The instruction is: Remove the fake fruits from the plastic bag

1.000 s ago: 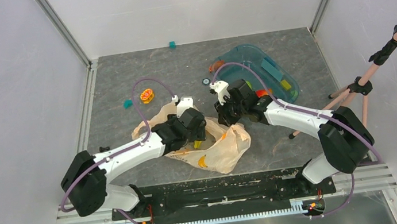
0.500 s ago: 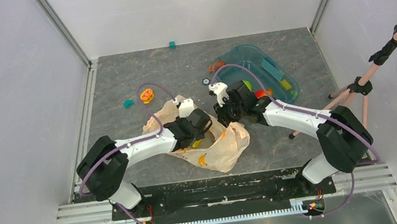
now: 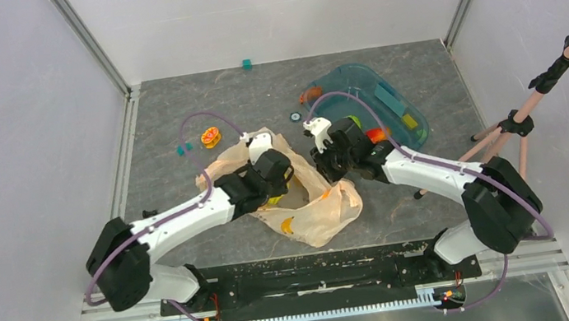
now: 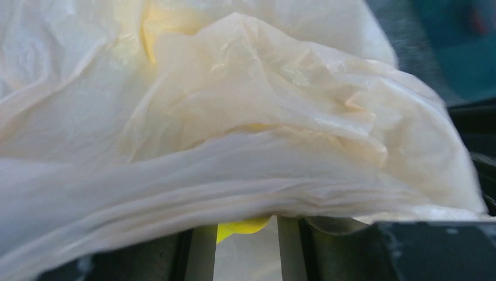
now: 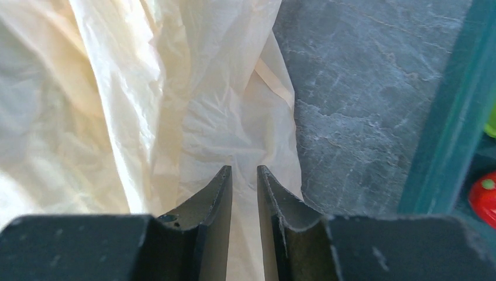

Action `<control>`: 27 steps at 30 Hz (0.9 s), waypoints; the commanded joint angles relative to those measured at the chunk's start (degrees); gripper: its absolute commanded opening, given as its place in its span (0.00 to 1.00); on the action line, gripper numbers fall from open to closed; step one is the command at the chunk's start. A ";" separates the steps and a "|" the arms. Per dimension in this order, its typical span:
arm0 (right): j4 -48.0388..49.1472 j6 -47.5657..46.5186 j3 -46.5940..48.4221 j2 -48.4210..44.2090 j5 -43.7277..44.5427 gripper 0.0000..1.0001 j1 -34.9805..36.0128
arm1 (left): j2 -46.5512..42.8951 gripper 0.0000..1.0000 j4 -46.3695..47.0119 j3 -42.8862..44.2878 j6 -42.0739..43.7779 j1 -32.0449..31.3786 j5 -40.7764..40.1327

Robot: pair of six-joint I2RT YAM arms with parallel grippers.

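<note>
The pale peach plastic bag (image 3: 316, 202) lies crumpled mid-table. My left gripper (image 3: 276, 195) is pushed into its mouth. In the left wrist view the bag (image 4: 234, 117) drapes over the fingers (image 4: 202, 252), and a yellow banana (image 4: 243, 226) shows between them, spanning nearly the whole gap. My right gripper (image 3: 325, 167) sits at the bag's upper right edge; its jaws (image 5: 244, 170) stand narrow with bag film (image 5: 175, 105) between them. A red-orange fruit (image 3: 376, 133) and a green one (image 3: 354, 122) lie in the teal tub.
The teal tub (image 3: 411, 102) stands back right, its wall (image 5: 450, 117) close to my right gripper, with coloured blocks inside. An orange-yellow ring toy (image 3: 211, 137) and a teal block (image 3: 182, 149) lie back left. A tripod stand (image 3: 509, 127) reaches in from the right.
The left jaws have narrowed around the yellow banana inside the bag, and the left arm has drawn back slightly. The right gripper has stayed by the bag edge.
</note>
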 commanded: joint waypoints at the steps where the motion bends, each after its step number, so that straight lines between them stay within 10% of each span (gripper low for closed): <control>1: 1.60 0.44 -0.32 -4.05 5.28 0.25 0.10 | -7.32 0.09 -4.22 4.35 5.12 0.11 5.36; 27: 3.97 1.91 -1.46 -10.33 13.52 0.28 0.10 | -34.84 0.02 -0.27 -12.16 -17.94 0.16 41.07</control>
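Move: The left hand is inside the bag with the bananas already between its fingers. From it, the bag's near end lies about 12 cm back and 6 cm right; the teal bin is some 17 cm ahead and 25 cm right, with the red fruit in it about 10 cm ahead and 27 cm right, all a few centimetres lower. The right hand, beside the bag's right rim, has the bin roughly 15 cm ahead and 11 cm right. Keeping its pinch on the bananas, the left hand draws them up and back out of the bag, rising about 13 cm before dipping slightly, and coming some 11 cm back over the near end, away from the bin; its left side rolls down some 35 degrees as it swings clockwise. The right hand lifts beside the bag and drifts forward-right, fingertips tipping up slightly, opening unchanged. ##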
